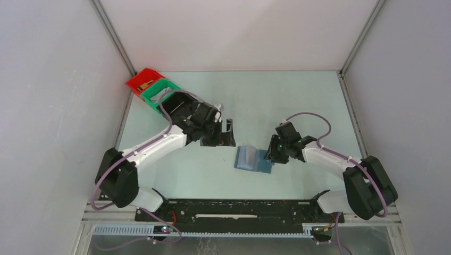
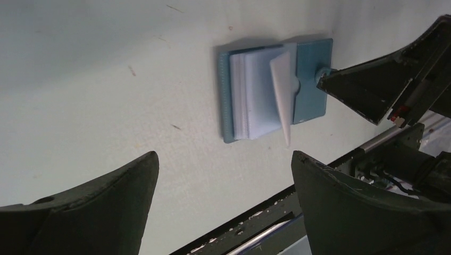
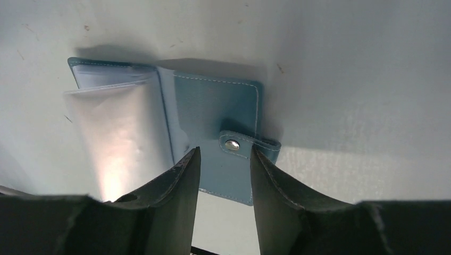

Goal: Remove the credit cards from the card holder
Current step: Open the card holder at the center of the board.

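Note:
The slate-blue card holder [image 1: 253, 158] lies spread open on the table between the two arms, its pale clear sleeves [image 2: 255, 95] fanned up. No credit cards can be made out in the sleeves. My right gripper [image 3: 223, 154] is low over the holder's cover [image 3: 213, 106]. Its jaws are part-way closed with a gap between them, and the snap tab [image 3: 236, 144] sits at the fingertips. From the left wrist, one right finger [image 2: 367, 90] meets that tab [image 2: 322, 74]. My left gripper [image 2: 223, 159] hovers wide open and empty to the holder's left [image 1: 223, 135].
A red bin [image 1: 142, 79], a green bin [image 1: 159, 93] and a black bin [image 1: 181, 103] stand at the back left, behind the left arm. The black mounting rail [image 1: 239, 210] runs along the near edge. Grey walls close in both sides.

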Robot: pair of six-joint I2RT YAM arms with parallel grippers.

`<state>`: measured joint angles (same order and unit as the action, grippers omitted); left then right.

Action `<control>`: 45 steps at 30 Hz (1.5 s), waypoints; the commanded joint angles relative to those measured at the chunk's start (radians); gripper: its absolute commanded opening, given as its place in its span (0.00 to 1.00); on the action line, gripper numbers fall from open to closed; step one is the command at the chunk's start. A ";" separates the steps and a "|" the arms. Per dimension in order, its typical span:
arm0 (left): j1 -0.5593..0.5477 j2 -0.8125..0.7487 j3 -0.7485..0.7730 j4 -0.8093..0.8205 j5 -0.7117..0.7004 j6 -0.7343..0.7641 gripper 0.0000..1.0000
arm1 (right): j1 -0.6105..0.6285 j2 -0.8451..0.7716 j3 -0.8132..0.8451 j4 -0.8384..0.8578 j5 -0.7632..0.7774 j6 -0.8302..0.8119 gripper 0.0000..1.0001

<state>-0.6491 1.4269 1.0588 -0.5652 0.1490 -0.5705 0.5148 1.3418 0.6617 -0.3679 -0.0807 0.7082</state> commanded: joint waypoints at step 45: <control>-0.216 0.653 0.448 0.402 0.601 -0.246 0.96 | -0.247 -0.602 -0.292 0.003 -0.114 0.083 0.52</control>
<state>-0.8619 2.1113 1.4734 -0.1879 0.7193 -0.7994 0.2745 0.7979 0.3641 -0.3676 -0.1707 0.7563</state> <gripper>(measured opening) 0.950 0.523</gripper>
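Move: The open card holder's middle lies about 12 cm to the left hand's right, 4 cm back and some 10 cm below; its snap strap is roughly 20 cm right and 4 cm back. The black tray stands about 19 cm left and 15 cm ahead of the left hand. From the right hand, the card holder's middle is some 6 cm left, level and 2 cm lower; the snap strap lies 1 cm right, level, just underneath. Left hand sweeps some 21 cm right over the card holder, sinking; right hand dips, then withdraws right, rising. ##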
